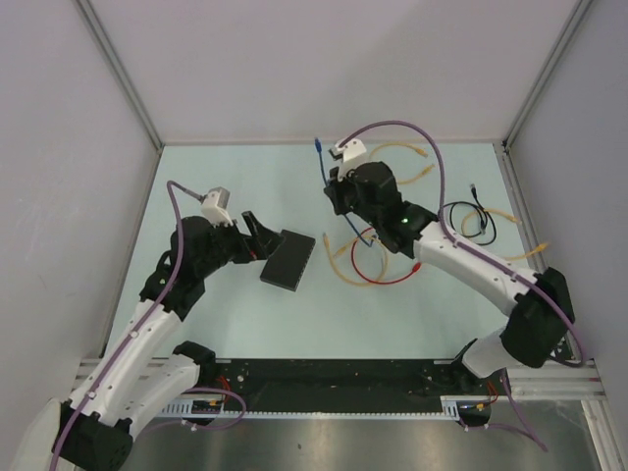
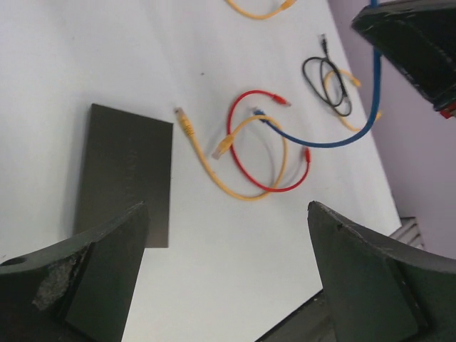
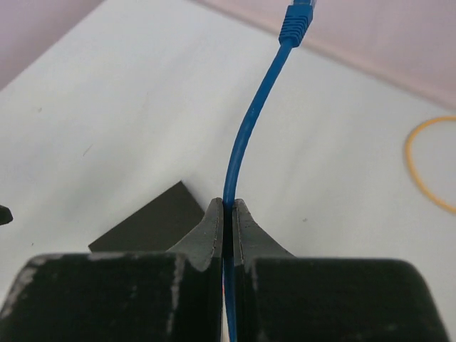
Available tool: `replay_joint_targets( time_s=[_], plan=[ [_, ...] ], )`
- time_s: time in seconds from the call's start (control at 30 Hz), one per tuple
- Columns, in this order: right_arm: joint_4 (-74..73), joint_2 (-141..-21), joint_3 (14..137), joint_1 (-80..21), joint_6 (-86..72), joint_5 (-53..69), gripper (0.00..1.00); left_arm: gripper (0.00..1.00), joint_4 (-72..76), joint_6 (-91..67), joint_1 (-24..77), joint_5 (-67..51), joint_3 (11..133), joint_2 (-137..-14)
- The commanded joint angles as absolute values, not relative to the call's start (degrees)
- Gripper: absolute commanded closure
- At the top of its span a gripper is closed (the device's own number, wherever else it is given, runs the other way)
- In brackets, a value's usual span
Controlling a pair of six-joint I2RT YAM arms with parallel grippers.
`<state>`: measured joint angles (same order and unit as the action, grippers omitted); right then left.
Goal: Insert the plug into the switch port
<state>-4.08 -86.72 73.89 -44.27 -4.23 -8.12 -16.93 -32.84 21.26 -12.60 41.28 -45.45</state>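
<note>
The switch is a flat matte-black box lying near the table's middle; it also shows as the switch and the switch. Its sockets cannot be made out. My right gripper is shut on a blue cable, and the blue plug stands out above the fingertips. From above, the right gripper hangs to the upper right of the switch, with the plug pointing towards the back wall. My left gripper stands open at the switch's left end, its jaws holding nothing.
A red cable and a yellow cable lie looped just right of the switch. A black cable and more yellow cables lie further right and back. Grey walls close in the table on three sides.
</note>
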Motion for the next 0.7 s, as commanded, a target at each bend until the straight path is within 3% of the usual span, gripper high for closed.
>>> replay_joint_targets(
  time_s=[0.0, 0.17, 0.4, 0.67],
  plan=[
    [-0.5, -78.8, 73.7, -39.9, 5.6, -12.8, 1.00, 0.04, -11.8, -36.6, 21.5, -16.2, 45.2, -46.0],
    [-3.9, -72.3, 73.7, -33.0, 3.9, -4.8, 1.00, 0.04, -9.3, -37.5, 21.5, -19.8, 44.6, -47.3],
    [-12.9, -73.1, 67.1, -44.9, 2.0, 2.0, 1.00, 0.03, -2.2, -40.9, 21.7, -25.5, 42.7, -48.9],
    [0.1, -72.8, 50.5, -55.3, -6.0, -3.5, 1.00, 0.03, 3.6, -45.0, 23.4, -24.8, 36.8, -49.0]
  ],
)
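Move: The right hand already pinches the blue cable, its plug sticking out about 11 cm ahead, 4 left and 5 above. From this hand the switch lies some 11 cm back, 15 left and 22 below; the looped yellow cable about 12 back, 3 right and 24 below; the open left gripper roughly 10 back, 19 left and 4 lower. From the left hand, that plug is about 21 cm ahead, 14 right and 9 up, the switch 1 back, 4 right and 19 down. Up and out to its own right by about 10 cm each, the right hand swings the pinched cable, then reverses, sweeping back towards its base, left and down, turning counter-clockwise to bring the plug towards the open left gripper. It ends some 12 cm farther back and 7 lower. The left hand drifts about 5 cm right and 4 up, rolling its left side down, fingers still wide open. ##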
